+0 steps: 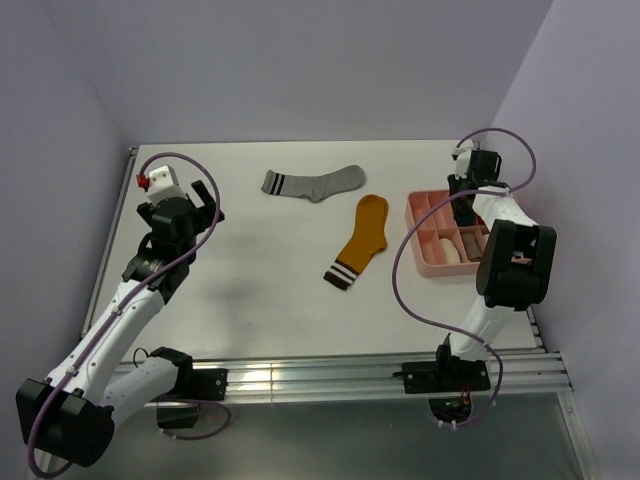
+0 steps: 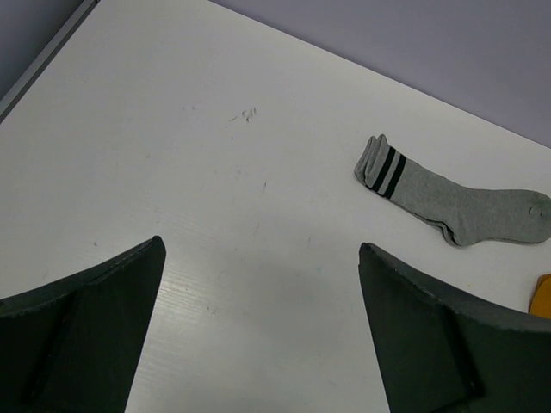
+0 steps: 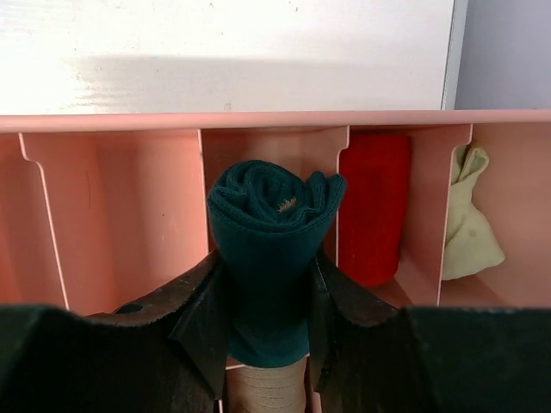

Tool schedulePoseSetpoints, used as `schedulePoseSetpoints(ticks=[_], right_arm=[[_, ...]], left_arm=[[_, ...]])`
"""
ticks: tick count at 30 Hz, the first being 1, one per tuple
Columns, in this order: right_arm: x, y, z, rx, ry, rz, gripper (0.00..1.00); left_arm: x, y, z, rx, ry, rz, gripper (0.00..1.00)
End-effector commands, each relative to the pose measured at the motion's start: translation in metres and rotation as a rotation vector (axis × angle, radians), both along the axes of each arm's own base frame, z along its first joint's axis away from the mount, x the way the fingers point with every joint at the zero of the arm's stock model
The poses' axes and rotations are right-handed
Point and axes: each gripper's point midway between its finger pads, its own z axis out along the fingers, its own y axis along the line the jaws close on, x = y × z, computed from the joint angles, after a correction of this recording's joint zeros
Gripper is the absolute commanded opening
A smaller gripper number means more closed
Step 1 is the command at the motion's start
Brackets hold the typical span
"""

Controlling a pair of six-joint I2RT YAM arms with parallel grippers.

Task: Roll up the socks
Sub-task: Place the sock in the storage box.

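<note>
In the right wrist view a dark teal sock point(image 3: 271, 219), rolled into a tight bundle, sits between the fingers of my right gripper point(image 3: 267, 284), which is shut on it. The roll hangs over a middle compartment of the pink tray point(image 3: 112, 215). A grey sock point(image 1: 313, 182) with dark cuff stripes lies flat at the back middle of the table. The mustard sock point(image 1: 362, 240) with a striped cuff lies flat near the centre. My left gripper point(image 1: 205, 210) hovers over the left of the table, open and holding nothing. In its wrist view the left gripper point(image 2: 258, 245) faces bare table, with the grey sock point(image 2: 448, 198) off to the right.
The pink tray point(image 1: 414, 235) stands at the right of the table under my right gripper point(image 1: 463, 205). It holds a red bundle point(image 3: 374, 206), a cream bundle point(image 3: 469, 224) and a beige roll point(image 3: 267, 391) below the teal one. Purple walls close in the table.
</note>
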Motion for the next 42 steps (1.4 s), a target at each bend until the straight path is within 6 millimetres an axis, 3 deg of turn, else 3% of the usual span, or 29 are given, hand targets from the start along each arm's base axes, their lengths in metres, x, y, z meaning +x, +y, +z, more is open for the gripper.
schedulePoseSetpoints(ticks=[1, 12, 14, 18, 21, 37, 38, 42], right_arm=[[0.002, -0.006, -0.006, -0.007, 0.012, 0.0, 0.0], [0.004, -0.004, -0.03, 0.047, 0.083, 0.018, 0.0], [0.006, -0.005, -0.031, 0.051, 0.087, 0.019, 0.07], [0.012, -0.004, -0.029, 0.063, 0.087, 0.024, 0.32], [0.014, -0.004, -0.022, 0.068, 0.084, 0.027, 0.41], [0.015, -0.003, 0.012, 0.056, 0.019, 0.022, 0.56], [0.016, -0.003, 0.014, 0.058, 0.014, 0.023, 0.63], [0.016, -0.002, 0.017, 0.063, 0.008, 0.022, 0.66]], left_arm=[[0.003, -0.004, 0.01, -0.028, -0.046, -0.014, 0.99], [0.003, -0.005, 0.005, -0.021, -0.03, -0.025, 0.99], [0.003, -0.006, 0.002, -0.024, -0.027, -0.03, 0.99], [0.003, -0.006, 0.003, -0.023, -0.028, -0.027, 0.99], [0.004, -0.006, 0.004, -0.019, -0.03, -0.027, 1.0], [0.008, -0.01, -0.001, -0.03, -0.025, -0.041, 1.0], [0.008, -0.011, -0.001, -0.031, -0.024, -0.042, 0.99], [0.009, -0.013, -0.004, -0.041, -0.018, -0.046, 0.99]])
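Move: Just below the right hand, which already holds the rolled green sock, the empty middle compartment of the storage box's far row lies about 1 cm ahead and 5 cm down. Level with that compartment, the red roll sits about 6 cm to its right and the cream bundle about 13 cm to its right; the brown roll is straight back from the hand, some 9 cm. From the left hand, the middle compartment is roughly 74 cm right, 12 cm ahead and 20 cm down. Lowering the rolled sock straight down into the middle compartment, the right hand sinks about 4 cm and tips its fingers roughly 5 degrees steeper. It pauses low in the box, then opens its fingers partway to let go of the sock and backs upward some 2 cm while they are still spreading. ##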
